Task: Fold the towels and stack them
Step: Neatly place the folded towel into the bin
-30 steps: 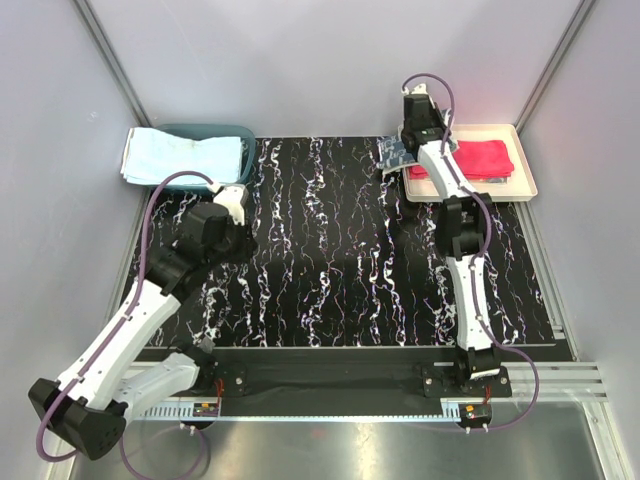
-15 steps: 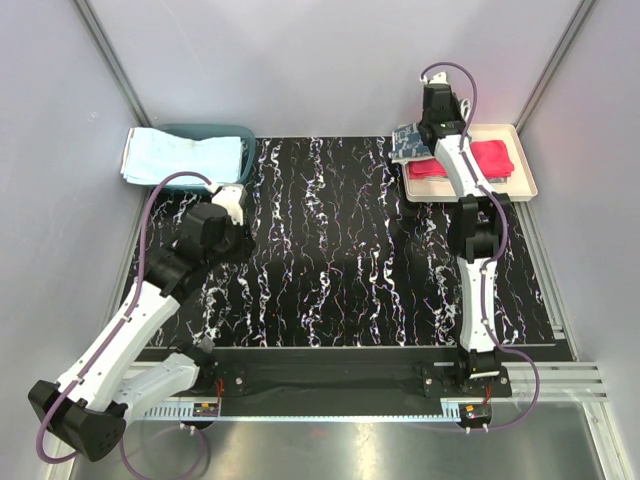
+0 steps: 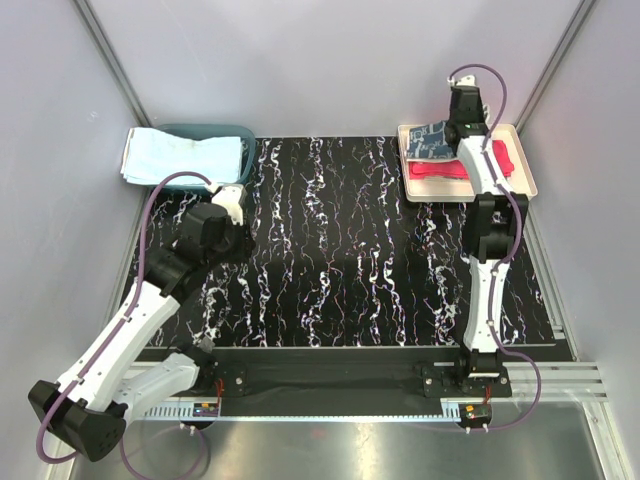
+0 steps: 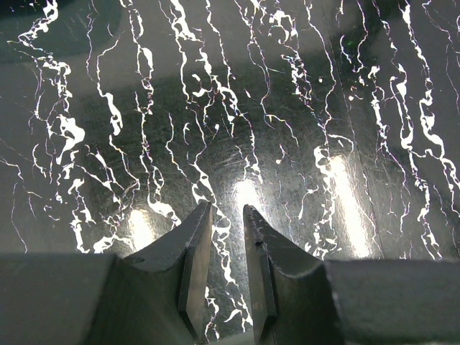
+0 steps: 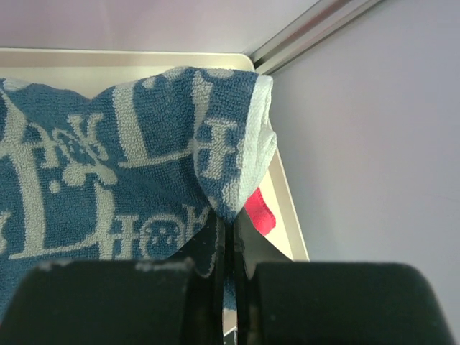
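My right gripper [image 3: 463, 122] [image 5: 228, 228] is shut on a fold of the patterned blue towel [image 3: 430, 140] [image 5: 108, 172], which hangs over the cream tray [image 3: 527, 172] [image 5: 144, 57]. Under it in the tray lies the red-pink towel [image 3: 445, 169] [image 5: 260, 213]. A light blue towel [image 3: 180, 157] is draped over the teal basket [image 3: 240, 132] at the back left. High over the black marbled mat [image 4: 287, 108], near that basket, my left gripper [image 3: 238, 203] [image 4: 226, 210] stands open a little, with nothing between its fingers.
Grey walls close in the back and both sides, and a metal corner post [image 5: 316, 25] stands right behind the tray. The black marbled mat [image 3: 340, 250] covers the table between the arms.
My right gripper has carried the patterned blue towel right, from the tray's left edge to over the tray. The left arm has not moved.
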Robot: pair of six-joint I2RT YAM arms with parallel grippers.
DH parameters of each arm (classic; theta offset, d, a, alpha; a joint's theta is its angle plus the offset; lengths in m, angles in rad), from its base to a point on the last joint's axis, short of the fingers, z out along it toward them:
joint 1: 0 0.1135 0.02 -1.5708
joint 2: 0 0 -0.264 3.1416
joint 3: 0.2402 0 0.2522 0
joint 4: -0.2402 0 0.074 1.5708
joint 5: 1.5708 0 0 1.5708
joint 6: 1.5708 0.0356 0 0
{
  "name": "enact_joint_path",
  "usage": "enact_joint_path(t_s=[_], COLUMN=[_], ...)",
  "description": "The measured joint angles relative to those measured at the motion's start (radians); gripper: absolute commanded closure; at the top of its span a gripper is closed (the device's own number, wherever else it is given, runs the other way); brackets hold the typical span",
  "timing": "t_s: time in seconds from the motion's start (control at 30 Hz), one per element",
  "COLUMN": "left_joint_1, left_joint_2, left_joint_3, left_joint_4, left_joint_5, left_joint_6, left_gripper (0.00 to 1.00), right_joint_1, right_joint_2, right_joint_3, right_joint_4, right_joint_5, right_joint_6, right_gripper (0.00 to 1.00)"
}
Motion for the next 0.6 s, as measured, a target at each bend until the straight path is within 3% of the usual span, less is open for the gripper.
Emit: enact_joint_path(t_s=[0.13, 0.23, 0.27, 0.4, 0.6], left_joint_1=[0.000, 0.000, 0.000, 0.000, 0.000], left_joint_2=[0.000, 0.001, 0.001, 0.001, 0.001], left_joint_3=[0.000, 0.000, 0.000, 0.000, 0.000], left_joint_4=[0.000, 0.000, 0.000, 0.000, 0.000], left_joint_5=[0.000, 0.000, 0.001, 0.001, 0.000], left_joint_6=[0.000, 0.000, 0.000, 0.000, 0.000], left_gripper=[0.70, 0.70, 0.70, 0.69, 0.69], right_joint_1=[-0.051, -0.085, -0.097, -0.123, -0.125], right_joint_2=[-0.008, -0.008, -0.008, -0.006, -0.006], right_joint_3=[-0.035, -0.069, -0.083, -0.114, -0.105], right_joint_4=[0.004, 0.024, 0.034, 0.044, 0.031], right_joint_5=[-0.062, -0.095, -0.100, -0.118, -0.165], right_joint_6=[0.056, 0.095, 0.106, 0.142, 0.208], right_gripper=[0.75, 0.48, 0.31, 0.00, 0.00])
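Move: Over the cream bin, the right hand pinches the right end of the blue folded towel; the red towel's middle, where it is being laid, is about 12 cm below, 7 cm back and 4 cm left. The bin's far rim is roughly 4 cm ahead, level sideways and 11 cm down, while its right rim is some 15 cm to the right, 7 cm back and 11 cm down. From the idle left hand, the red towel lies about 29 cm ahead, 63 cm right and 14 cm down. Swinging right by about 5 cm while sinking nearly as far, the right hand carries the held end of the blue towel down towards the bin and the red towel. On the way down its closed fingers spread wide and let go of the towel, and the wrist rolls some 15 degrees, left side up; it finishes open above the bin. ##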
